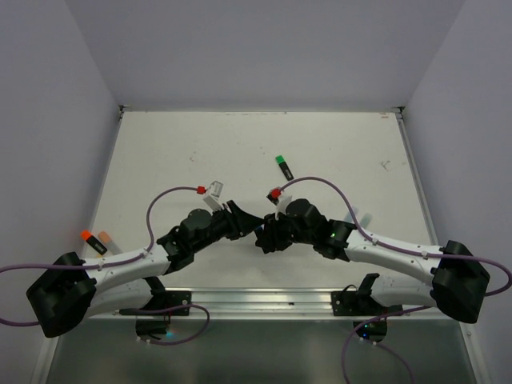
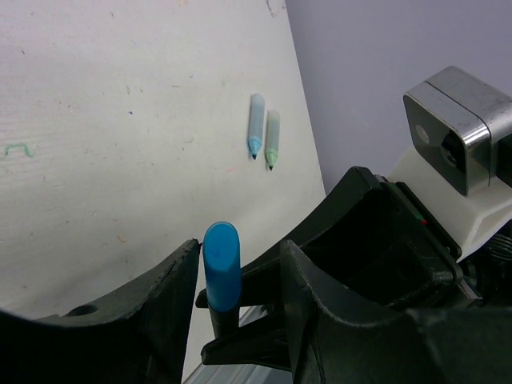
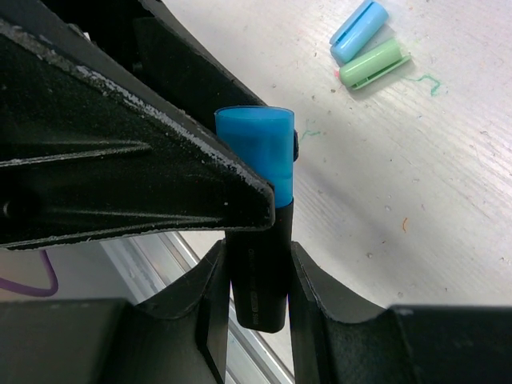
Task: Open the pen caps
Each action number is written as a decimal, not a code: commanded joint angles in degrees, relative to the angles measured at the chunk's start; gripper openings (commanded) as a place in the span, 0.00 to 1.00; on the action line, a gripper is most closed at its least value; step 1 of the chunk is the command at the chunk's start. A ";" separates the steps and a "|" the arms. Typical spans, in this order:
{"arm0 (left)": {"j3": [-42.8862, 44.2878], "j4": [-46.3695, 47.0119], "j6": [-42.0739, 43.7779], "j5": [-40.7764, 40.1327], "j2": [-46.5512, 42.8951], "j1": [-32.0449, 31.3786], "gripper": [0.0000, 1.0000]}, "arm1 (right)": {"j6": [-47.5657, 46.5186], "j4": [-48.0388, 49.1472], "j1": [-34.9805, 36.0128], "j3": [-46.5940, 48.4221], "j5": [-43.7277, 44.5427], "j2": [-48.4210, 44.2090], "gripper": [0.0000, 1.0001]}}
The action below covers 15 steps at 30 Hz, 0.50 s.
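Note:
A black marker (image 3: 260,272) with a blue pen cap (image 3: 260,152) stands between both grippers above the near middle of the table. My right gripper (image 3: 258,252) is shut on the marker's black body, both fingers pressed against it. My left gripper (image 2: 240,248) is open around the blue cap (image 2: 222,264): one finger touches the cap, and a gap shows between the cap and the other finger. In the top view the two grippers meet tip to tip, left gripper (image 1: 244,224) against right gripper (image 1: 264,234), and they hide the marker.
Two uncapped pastel markers (image 2: 256,124) (image 2: 273,138) lie near the right table edge. Loose light blue cap (image 3: 358,30) and mint cap (image 3: 372,64) lie side by side. A green-capped black marker (image 1: 283,167) lies mid-table. An orange-capped marker (image 1: 94,241) lies at the left edge.

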 commanded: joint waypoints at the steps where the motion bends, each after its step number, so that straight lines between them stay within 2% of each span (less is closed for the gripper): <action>1: 0.44 0.74 0.79 -2.51 -1.20 0.01 0.48 | 0.39 2.08 0.39 0.58 0.08 -0.55 0.00; 3: 0.62 0.47 0.97 -2.51 -1.38 0.01 0.47 | 0.31 2.08 0.48 0.67 0.26 -0.55 0.00; 8: 0.45 0.20 0.97 -2.60 -1.90 0.01 0.31 | 0.48 2.52 1.09 0.76 0.08 -0.03 0.00; 11: 0.18 0.55 0.79 -2.51 -1.90 0.01 0.17 | 0.66 2.52 1.27 0.49 0.43 0.33 0.00; 13: 0.01 1.17 0.70 -2.07 -1.55 0.01 0.00 | 0.83 2.52 1.18 0.49 0.61 0.50 0.00; 15: -0.08 1.61 0.71 -2.07 -1.38 0.01 0.00 | 1.01 2.52 1.36 0.49 0.70 0.59 0.00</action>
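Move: The blue cap of the black pen already sits between the open left fingertips, about 1 cm ahead of the left hand point and at about its height. On the table some 13 cm below lie two loose caps: the green one roughly 5 cm ahead and 4 cm left of the left hand point, the blue one about 6 cm ahead and 7 cm left. From the right hand gripping the pen's black body, the held pen's cap is about 3 cm ahead, 2 cm left and 2 cm up. Close the left fingers from about half open until they pinch the blue cap on both sides, easing the left gripper about half a centimetre left and slightly forward so that the cap comes midway between the tips. Hold the right gripper still meanwhile, keeping its grip on the black pen body. ##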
